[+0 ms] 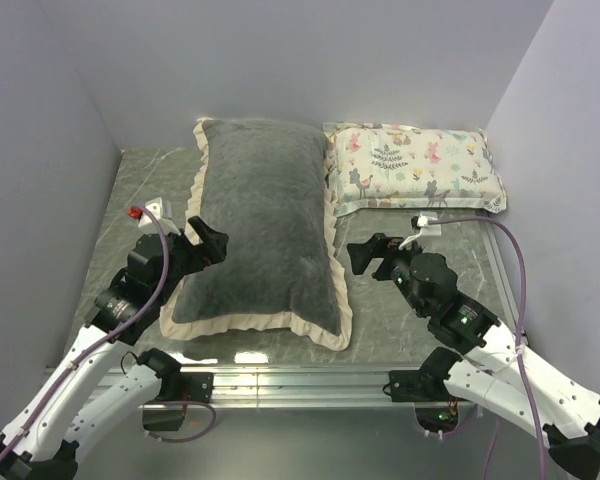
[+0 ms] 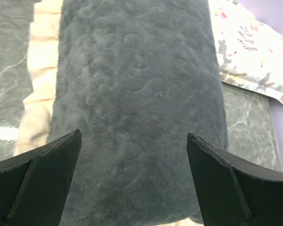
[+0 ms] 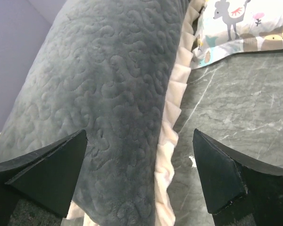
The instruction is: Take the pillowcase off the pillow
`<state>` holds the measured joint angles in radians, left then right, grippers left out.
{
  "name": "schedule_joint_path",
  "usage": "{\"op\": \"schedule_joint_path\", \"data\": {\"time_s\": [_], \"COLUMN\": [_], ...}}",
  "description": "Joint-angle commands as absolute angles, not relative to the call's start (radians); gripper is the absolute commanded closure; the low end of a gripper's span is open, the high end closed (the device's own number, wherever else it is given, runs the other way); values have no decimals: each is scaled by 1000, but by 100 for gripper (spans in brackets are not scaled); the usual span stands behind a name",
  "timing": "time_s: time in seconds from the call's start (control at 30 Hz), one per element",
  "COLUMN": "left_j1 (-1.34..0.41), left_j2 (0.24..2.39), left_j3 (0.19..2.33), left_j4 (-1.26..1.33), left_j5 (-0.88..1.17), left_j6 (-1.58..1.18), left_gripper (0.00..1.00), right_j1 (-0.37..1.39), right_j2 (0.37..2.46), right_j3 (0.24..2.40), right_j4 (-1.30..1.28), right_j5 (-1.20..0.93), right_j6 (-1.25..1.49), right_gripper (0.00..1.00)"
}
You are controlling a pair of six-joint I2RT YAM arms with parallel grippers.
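Observation:
The pillowcase (image 1: 265, 225), dark grey plush with a cream ruffled border, lies lengthwise in the middle of the table, filled out; the white pillow inside it is hidden. My left gripper (image 1: 212, 243) is open at its left edge, over the grey plush (image 2: 137, 103). My right gripper (image 1: 365, 255) is open just right of its right ruffle (image 3: 172, 127), its jaws straddling the border above the fabric (image 3: 108, 94). Neither gripper holds anything.
A small cream animal-print pillow (image 1: 415, 165) lies at the back right, touching the pillowcase's far right corner; it also shows in the left wrist view (image 2: 254, 52) and right wrist view (image 3: 240, 23). The table is dark marble (image 1: 420, 225), with walls on three sides.

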<state>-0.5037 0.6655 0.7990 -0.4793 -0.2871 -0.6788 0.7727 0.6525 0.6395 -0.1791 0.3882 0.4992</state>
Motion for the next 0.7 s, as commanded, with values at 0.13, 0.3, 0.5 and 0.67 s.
{"op": "schedule_joint_path", "data": {"time_s": [0.13,0.3,0.5,0.67], "left_j1": [-500,-502,-500,-500], "left_j2": [690,692,716,730], "left_j3": [851,864,842,827], "left_j4": [-520,-538,-520,-503], "left_j5": [-364,-406,-416,-407], "left_j6": [-700,-719,-746,-758], "left_gripper": [1,1,1,1], "right_j1": [778,779,726,677], "right_j2": [637,667,888,1095], "right_j3": [669,660,780,839], "right_j4": [-126,-78,-51,52], "right_j5": [313,246,68,-52], "right_j6": [457,442,446,471], "right_gripper": [0,0,0,0]}}
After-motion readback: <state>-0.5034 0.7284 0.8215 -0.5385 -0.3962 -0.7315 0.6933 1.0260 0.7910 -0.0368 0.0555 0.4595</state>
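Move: The grey pillowcase's middle lies about 16 cm ahead of the right hand and 26 cm to its left, some 15 cm lower; its frilled right edge passes halfway along roughly 13 cm ahead and 7 cm left of that hand. The patterned pillow is about 34 cm ahead of the right hand and 20 cm to its right. From the left hand, the grey pillowcase's middle is some 16 cm ahead, 10 cm right and 15 cm down. Swing the open right gripper left, slowly at first, then quickly and also forward, about 8 cm in all, in over the pillowcase's frilled right edge, turning it some 15 degrees counter-clockwise. Meanwhile ease the open left gripper about 2 cm left and down above the grey cloth, turning slightly counter-clockwise. Grip nothing yet. ##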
